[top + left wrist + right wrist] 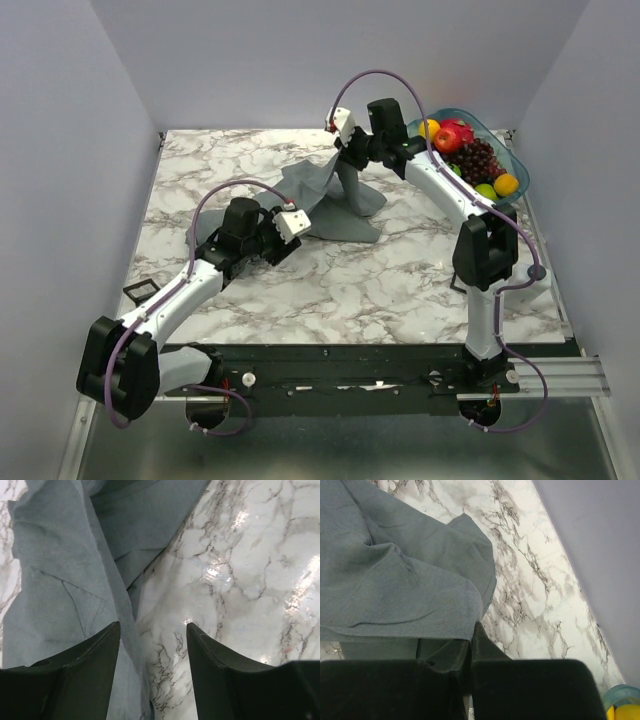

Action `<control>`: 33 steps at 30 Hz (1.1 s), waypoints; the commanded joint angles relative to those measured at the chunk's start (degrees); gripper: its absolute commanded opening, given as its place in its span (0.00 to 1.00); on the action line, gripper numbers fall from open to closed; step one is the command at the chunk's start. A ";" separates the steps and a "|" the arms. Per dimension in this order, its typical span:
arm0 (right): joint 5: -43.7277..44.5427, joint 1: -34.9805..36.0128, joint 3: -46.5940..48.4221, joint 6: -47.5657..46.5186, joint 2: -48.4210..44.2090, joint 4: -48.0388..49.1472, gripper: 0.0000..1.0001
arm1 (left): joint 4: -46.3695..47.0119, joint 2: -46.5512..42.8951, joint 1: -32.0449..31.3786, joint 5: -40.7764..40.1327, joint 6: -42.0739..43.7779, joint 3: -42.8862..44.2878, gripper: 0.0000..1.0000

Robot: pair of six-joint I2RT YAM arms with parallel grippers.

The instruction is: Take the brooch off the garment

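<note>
The grey garment (pixel 335 200) lies bunched at the back middle of the marble table, with one part pulled up into a peak. My right gripper (pixel 346 152) is shut on that raised fabric. In the right wrist view the cloth (pixel 395 580) drapes over the closed fingers (pixel 487 642). My left gripper (pixel 291 233) hovers at the garment's near-left edge. Its jaws (pixel 153 625) stand open and hold nothing, with grey cloth (pixel 60 580) under the left finger and bare marble under the right. The brooch is not visible in any view.
A teal bowl (pixel 517 165) of fruit stands at the back right, close behind the right arm; its rim (pixel 622 695) shows in the right wrist view. Grey walls enclose the table on three sides.
</note>
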 commanded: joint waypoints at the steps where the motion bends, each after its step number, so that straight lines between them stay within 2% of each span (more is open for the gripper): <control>1: 0.99 0.24 -1.12 1.16 -3.07 1.36 0.09 | 7.85 0.39 -1.06 -10.81 -2.18 0.80 0.61; 7: 0.81 0.24 -1.12 1.43 -3.42 0.74 0.09 | 8.21 2.15 -1.06 -11.36 -4.56 1.51 0.59; 13: 1.34 0.33 -0.59 1.16 -3.60 0.74 0.09 | 6.72 4.08 -1.06 -5.74 -5.00 1.94 0.61; 16: 1.51 0.33 -0.59 1.08 -3.69 0.74 0.09 | 5.92 5.22 -0.97 -4.15 -5.79 2.38 0.57; 22: 1.34 0.42 -0.68 1.16 -2.99 1.27 0.09 | 4.08 8.21 -0.88 -4.59 -2.99 4.40 0.32; 23: 1.43 0.42 -0.59 1.25 -2.90 1.44 0.09 | 2.25 9.43 -0.62 -4.50 -2.72 5.02 0.21; 25: 1.95 0.42 -0.68 1.17 -2.64 1.71 0.09 | 0.65 10.67 -0.27 -4.32 -2.71 6.95 0.09; 26: 2.39 0.42 -0.77 0.99 -2.55 1.62 0.11 | -0.31 11.20 -0.09 -4.06 -2.97 7.39 0.00; 30: 5.73 -0.37 -2.26 -3.74 -2.90 -3.02 0.61 | -1.11 10.94 1.57 -2.84 -4.20 8.45 0.00; 33: 5.39 -4.05 -4.28 -3.76 -4.30 -8.91 0.72 | -3.30 11.73 3.07 0.41 -6.13 10.56 0.00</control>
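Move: The garment's raised front edge, held taut towards the right gripper, passes about 4 cm ahead of the open left hand, level with it sideways and some 2 cm lower. The garment corner pinched in the right hand is roughly 16 cm ahead, 13 cm right and 5 cm above the left hand; a flat garment panel lies 8 cm ahead, 14 cm right and 10 cm below. From the right hand that front edge lies about 12 cm back, 13 cm left and 7 cm down. The garment's front edge is met by the left hand, which goes forward about 3 cm, pauses, dips some 2.5 cm and creeps on forward while its fingers shut and pinch the fabric. The right hand stays put, still gripping its corner, until the left has closed; then it opens, lets go and slides about 1.5 cm to its right. ##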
